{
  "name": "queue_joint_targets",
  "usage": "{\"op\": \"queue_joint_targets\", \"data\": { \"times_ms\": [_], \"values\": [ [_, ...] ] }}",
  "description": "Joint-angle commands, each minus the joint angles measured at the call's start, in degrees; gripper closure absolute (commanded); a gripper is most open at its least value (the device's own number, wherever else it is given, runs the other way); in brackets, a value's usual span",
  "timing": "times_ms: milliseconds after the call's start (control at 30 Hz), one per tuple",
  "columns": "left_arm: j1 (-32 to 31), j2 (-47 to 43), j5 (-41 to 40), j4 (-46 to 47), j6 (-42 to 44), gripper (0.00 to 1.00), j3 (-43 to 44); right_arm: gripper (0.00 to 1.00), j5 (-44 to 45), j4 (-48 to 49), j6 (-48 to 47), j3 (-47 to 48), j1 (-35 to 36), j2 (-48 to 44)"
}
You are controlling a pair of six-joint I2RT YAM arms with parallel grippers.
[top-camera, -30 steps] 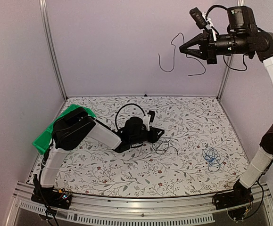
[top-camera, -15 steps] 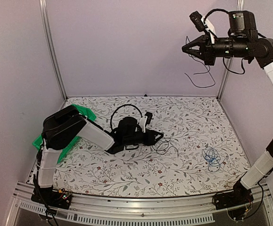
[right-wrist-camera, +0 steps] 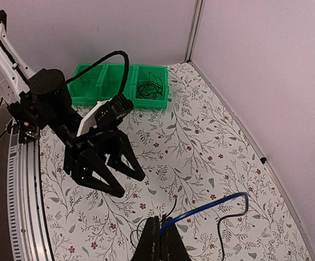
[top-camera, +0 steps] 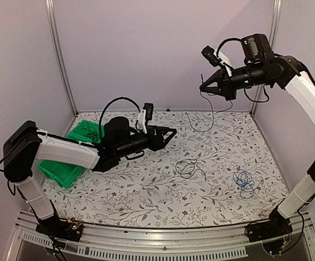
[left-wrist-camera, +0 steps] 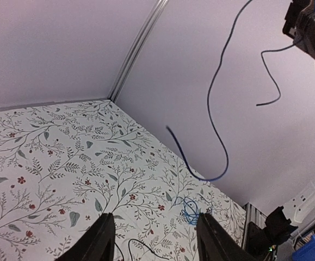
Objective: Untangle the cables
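My right gripper (top-camera: 203, 87) hangs high at the back right, shut on a thin cable (top-camera: 207, 117) whose end hangs above the table. That cable (right-wrist-camera: 207, 208) looks blue where it leaves the shut jaws. It also hangs in mid-air as a blue cable (left-wrist-camera: 217, 109) in the left wrist view. My left gripper (top-camera: 169, 132) is open and holds nothing. It hovers left of a black cable loop (top-camera: 187, 168) on the table. A small blue cable coil (top-camera: 244, 180) lies to the right.
A green bin (top-camera: 65, 173) stands at the table's left edge, with a dark cable bundle (right-wrist-camera: 149, 88) in one compartment. Side and back walls enclose the floral table (top-camera: 146, 201). A metal rail (top-camera: 146, 247) runs along the near edge.
My left gripper rose off the black loop, drew back toward the far left and opened wider. My right gripper came down and leftward with its cable, whose end still hangs above the table.
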Motion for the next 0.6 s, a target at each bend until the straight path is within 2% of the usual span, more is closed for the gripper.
{"op": "queue_joint_targets", "data": {
  "times_ms": [0,133,300,567],
  "values": [
    [-0.10,-3.84,-4.39,-1.24,3.77,0.49,0.18,1.00,-4.00,-0.03,-1.50,-2.33,0.23,0.58],
    [-0.19,-4.53,-3.90,-3.72,10.22,0.47,4.40,1.00,-8.39,-1.28,-1.90,-3.47,0.24,1.23],
    [-0.18,-1.15,2.04,-9.41,17.08,0.46,11.81,1.00,-13.44,-2.74,-1.71,-3.98,0.28,1.87],
    [-0.24,4.38,6.79,-11.15,18.63,0.45,18.62,1.00,-16.47,-3.43,-1.41,-4.82,0.55,1.99]
  ]
}}
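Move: The hanging strand of the cable held in the right gripper is about 14 cm to the right of the open left hand, 6 cm ahead and 8 cm above. Its loose tip hangs some 7 cm right, 5 ahead and 5 above; the coiled black cable lies on the table about 10 right, 4 ahead, 22 below. From the right hand, the left gripper is 13 cm left, level fore-and-aft, 17 below. The hanging cable is brought to the open left gripper as that gripper climbs about 9 cm towards it, edging left before swinging some 3 cm right overall, its forward side tilting up roughly 20 degrees. Still pinching the cable, the right hand eases back and down about 3 cm each and slightly left, turning a little counter-clockwise and tipping down. The left fingers stay open. ##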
